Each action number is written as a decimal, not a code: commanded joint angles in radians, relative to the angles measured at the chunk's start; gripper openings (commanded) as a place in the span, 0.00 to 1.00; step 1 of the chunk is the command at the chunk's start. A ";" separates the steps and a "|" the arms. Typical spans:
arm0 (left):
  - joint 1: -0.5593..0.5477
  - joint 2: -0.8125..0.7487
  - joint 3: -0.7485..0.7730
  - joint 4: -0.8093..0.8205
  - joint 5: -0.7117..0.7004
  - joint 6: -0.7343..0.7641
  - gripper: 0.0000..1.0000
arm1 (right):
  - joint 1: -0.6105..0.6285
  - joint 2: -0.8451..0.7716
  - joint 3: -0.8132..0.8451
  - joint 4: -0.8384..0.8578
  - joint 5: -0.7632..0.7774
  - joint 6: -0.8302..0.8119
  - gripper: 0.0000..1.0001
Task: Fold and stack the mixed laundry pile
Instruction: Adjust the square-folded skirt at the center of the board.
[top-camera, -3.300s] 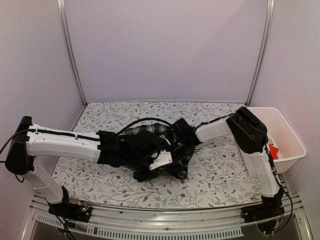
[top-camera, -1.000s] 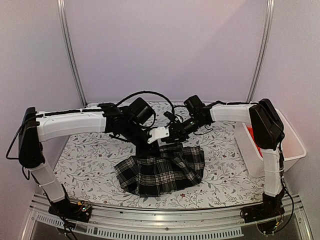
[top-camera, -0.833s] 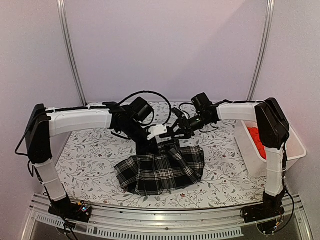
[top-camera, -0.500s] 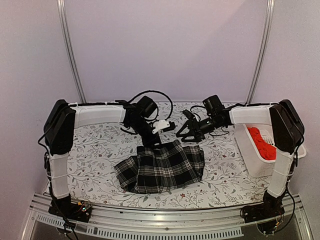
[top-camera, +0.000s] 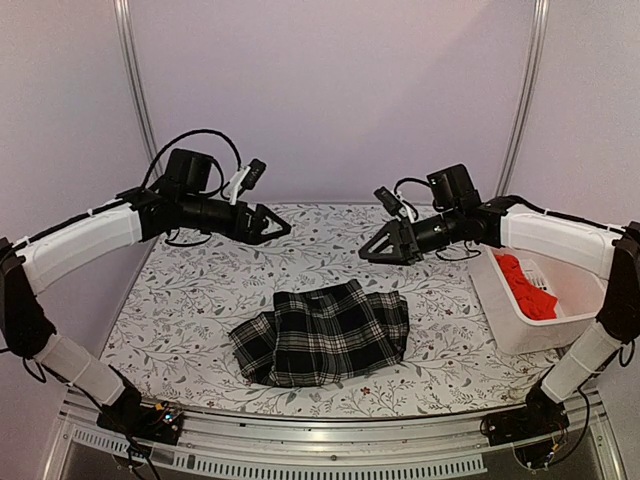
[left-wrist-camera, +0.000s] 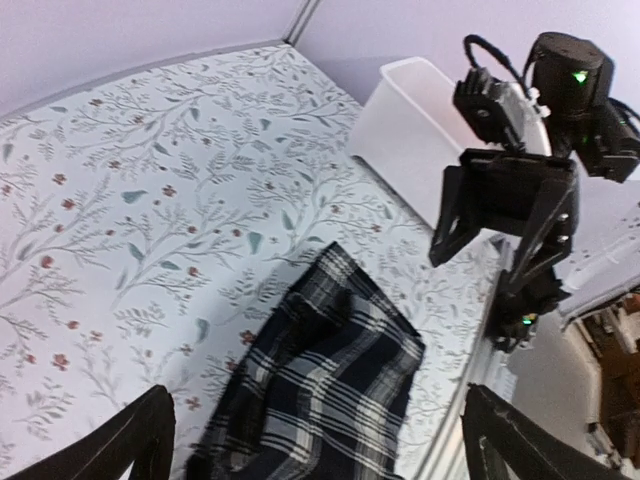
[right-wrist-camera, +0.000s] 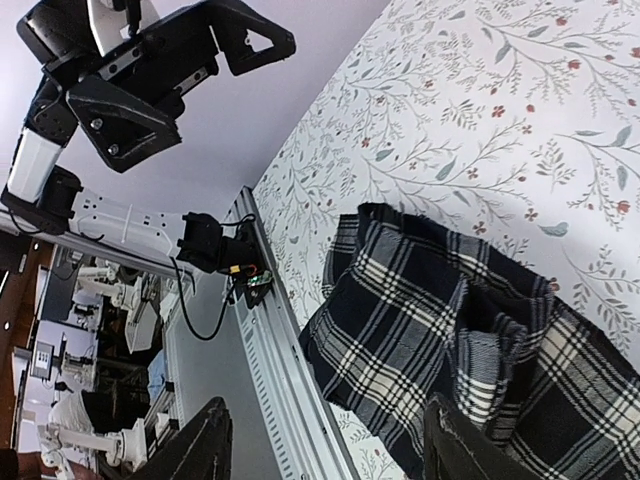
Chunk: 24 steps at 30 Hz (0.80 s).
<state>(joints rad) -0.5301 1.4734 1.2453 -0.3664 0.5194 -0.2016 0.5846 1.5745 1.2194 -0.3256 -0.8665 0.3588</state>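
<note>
The black-and-white plaid garment (top-camera: 322, 335) lies folded in a rough rectangle on the floral table cover (top-camera: 200, 300), near the front middle. It also shows in the left wrist view as plaid cloth (left-wrist-camera: 330, 375) and in the right wrist view as plaid cloth (right-wrist-camera: 440, 320). The red shirt (top-camera: 525, 284) sits bunched inside the white basket (top-camera: 520, 335) at the right. My left gripper (top-camera: 276, 226) hangs open above the back left of the table, well clear of the plaid. My right gripper (top-camera: 370, 254) hangs open at the back right, facing it. Neither holds anything.
The metal rail (top-camera: 320, 440) runs along the near table edge, close to the plaid's front edge. Two upright metal posts and the pale walls close off the back. The basket (left-wrist-camera: 400, 110) stands against the right edge of the table.
The left gripper opened and let go of the plaid's back edge. Both arms rose and drew apart toward the back corners. The plaid stays folded on the table.
</note>
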 joint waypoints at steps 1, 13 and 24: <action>-0.051 -0.075 -0.193 0.203 0.266 -0.383 1.00 | 0.110 0.034 0.024 -0.035 -0.033 -0.013 0.63; -0.165 0.062 -0.497 0.502 0.277 -0.600 1.00 | 0.142 0.264 -0.109 0.207 -0.034 0.162 0.61; -0.120 0.340 -0.542 0.525 0.082 -0.623 1.00 | 0.081 0.427 -0.310 0.402 -0.094 0.195 0.61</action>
<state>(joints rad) -0.6651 1.6852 0.6693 0.2142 0.7692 -0.8246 0.6647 1.9465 0.9546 -0.0025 -0.9562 0.5426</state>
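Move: The square-folded skirt lies crumpled on the board, its middle about 12 cm back, 9 cm to the right of and 20 cm below the left hand. From the right hand, that middle is roughly 6 cm back, 11 cm to the left and 19 cm down. The white bin stands some 31 cm to the right of the right hand, level with it in reach, its middle about 12 cm lower. Both open hands draw back and swoop down some 20 cm onto the skirt's two sides, wrists tilting steeper. ##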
